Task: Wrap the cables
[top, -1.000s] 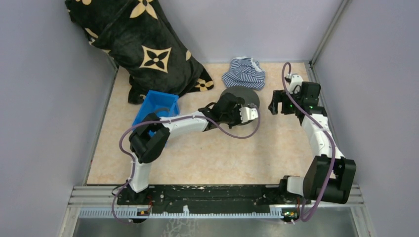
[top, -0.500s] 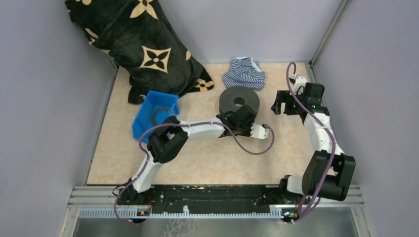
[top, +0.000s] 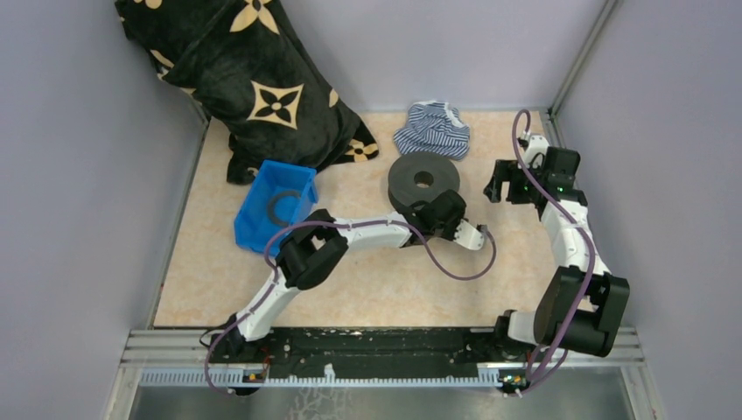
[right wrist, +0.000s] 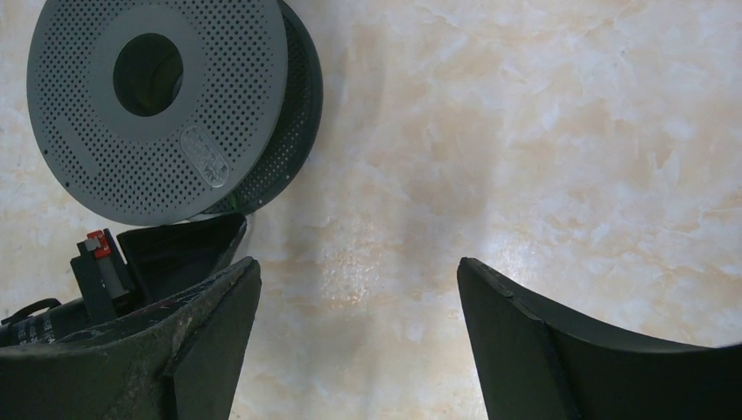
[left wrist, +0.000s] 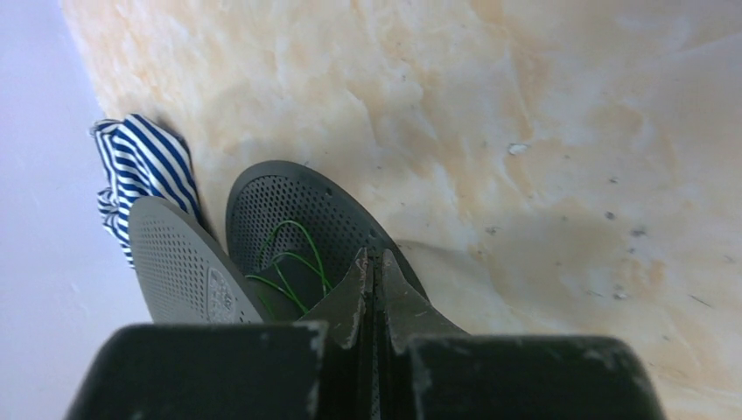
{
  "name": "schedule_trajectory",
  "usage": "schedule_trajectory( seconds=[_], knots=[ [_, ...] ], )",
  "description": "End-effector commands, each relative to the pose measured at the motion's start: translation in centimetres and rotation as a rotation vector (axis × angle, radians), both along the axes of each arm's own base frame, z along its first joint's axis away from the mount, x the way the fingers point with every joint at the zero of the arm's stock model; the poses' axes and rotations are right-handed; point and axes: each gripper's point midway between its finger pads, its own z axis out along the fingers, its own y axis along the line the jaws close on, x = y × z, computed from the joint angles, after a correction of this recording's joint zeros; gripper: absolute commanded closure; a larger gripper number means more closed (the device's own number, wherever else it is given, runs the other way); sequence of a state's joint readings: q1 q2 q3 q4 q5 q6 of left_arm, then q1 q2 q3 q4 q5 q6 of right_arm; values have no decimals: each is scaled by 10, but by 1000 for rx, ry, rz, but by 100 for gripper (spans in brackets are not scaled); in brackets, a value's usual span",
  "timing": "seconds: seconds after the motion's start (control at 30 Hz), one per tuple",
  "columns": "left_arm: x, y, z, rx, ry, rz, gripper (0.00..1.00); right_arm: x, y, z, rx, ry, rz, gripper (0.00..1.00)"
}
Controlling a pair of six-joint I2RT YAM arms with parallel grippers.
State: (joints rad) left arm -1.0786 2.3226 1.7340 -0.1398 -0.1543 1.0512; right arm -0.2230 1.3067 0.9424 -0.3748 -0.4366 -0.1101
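A dark grey perforated spool [top: 424, 179] lies flat at the middle back of the table. Thin green cables [left wrist: 293, 258] loop loosely between the spool's [left wrist: 289, 210] two flanges. My left gripper [top: 444, 215] is at the spool's near edge, and its tips [left wrist: 374, 258] are shut right beside the wire. Whether wire is pinched between them does not show. My right gripper [top: 497, 185] hovers right of the spool [right wrist: 157, 105]. It stands wide open [right wrist: 359, 289] over bare table with nothing between its fingers [right wrist: 219, 306].
A blue bin [top: 289, 168] with a dark ring inside sits left of the spool. A black cushion with gold flowers [top: 254, 79] fills the back left corner. A blue-striped cloth [top: 431, 129] lies behind the spool. Walls close in on the left, back and right.
My left arm has swung right and toward the near side, uncovering the spool it was over. The right gripper has drifted slightly right, still open.
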Motion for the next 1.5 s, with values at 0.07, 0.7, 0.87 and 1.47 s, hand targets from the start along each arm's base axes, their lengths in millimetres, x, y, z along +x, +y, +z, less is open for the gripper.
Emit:
schedule_trajectory(
  seconds=[0.07, 0.7, 0.87, 1.47],
  knots=[
    [22, -17, 14, -16, -153, -10, 100, 9, -9, 18, -5, -69, -11, 17],
    [35, -8, -4, 5, -339, -24, 87, 7, -8, 17, 7, -67, 4, 17],
    [29, -2, -13, -7, -322, -26, 82, 7, -7, 16, 12, -66, 9, 17],
    [12, 13, -18, -41, -224, -5, 63, 7, -6, 15, 21, -59, 16, 17]
  ],
)
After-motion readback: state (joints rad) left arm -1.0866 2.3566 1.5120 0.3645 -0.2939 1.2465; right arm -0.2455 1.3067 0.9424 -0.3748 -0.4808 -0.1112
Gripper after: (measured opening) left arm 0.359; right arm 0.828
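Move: The spool lies flat just off the left fingers, its middle about 6 cm ahead and 7 cm to the left at roughly their height. The green cable loops in its gap start some 3 cm ahead and 4 cm to the left. The striped cloth lies about 19 cm ahead and 5 cm to the left. From the idle right hand, the spool is some 22 cm left, 5 cm ahead and 10 cm below. Slide the shut left fingers about 3 cm forward, low along the spool's near right rim, levelling their downward tilt by some 20 degrees. As the slide ends, begin spreading them to about a third open to let go of the green cable's end at the flange, then ease back roughly 1 cm, staying low beside the rim. ##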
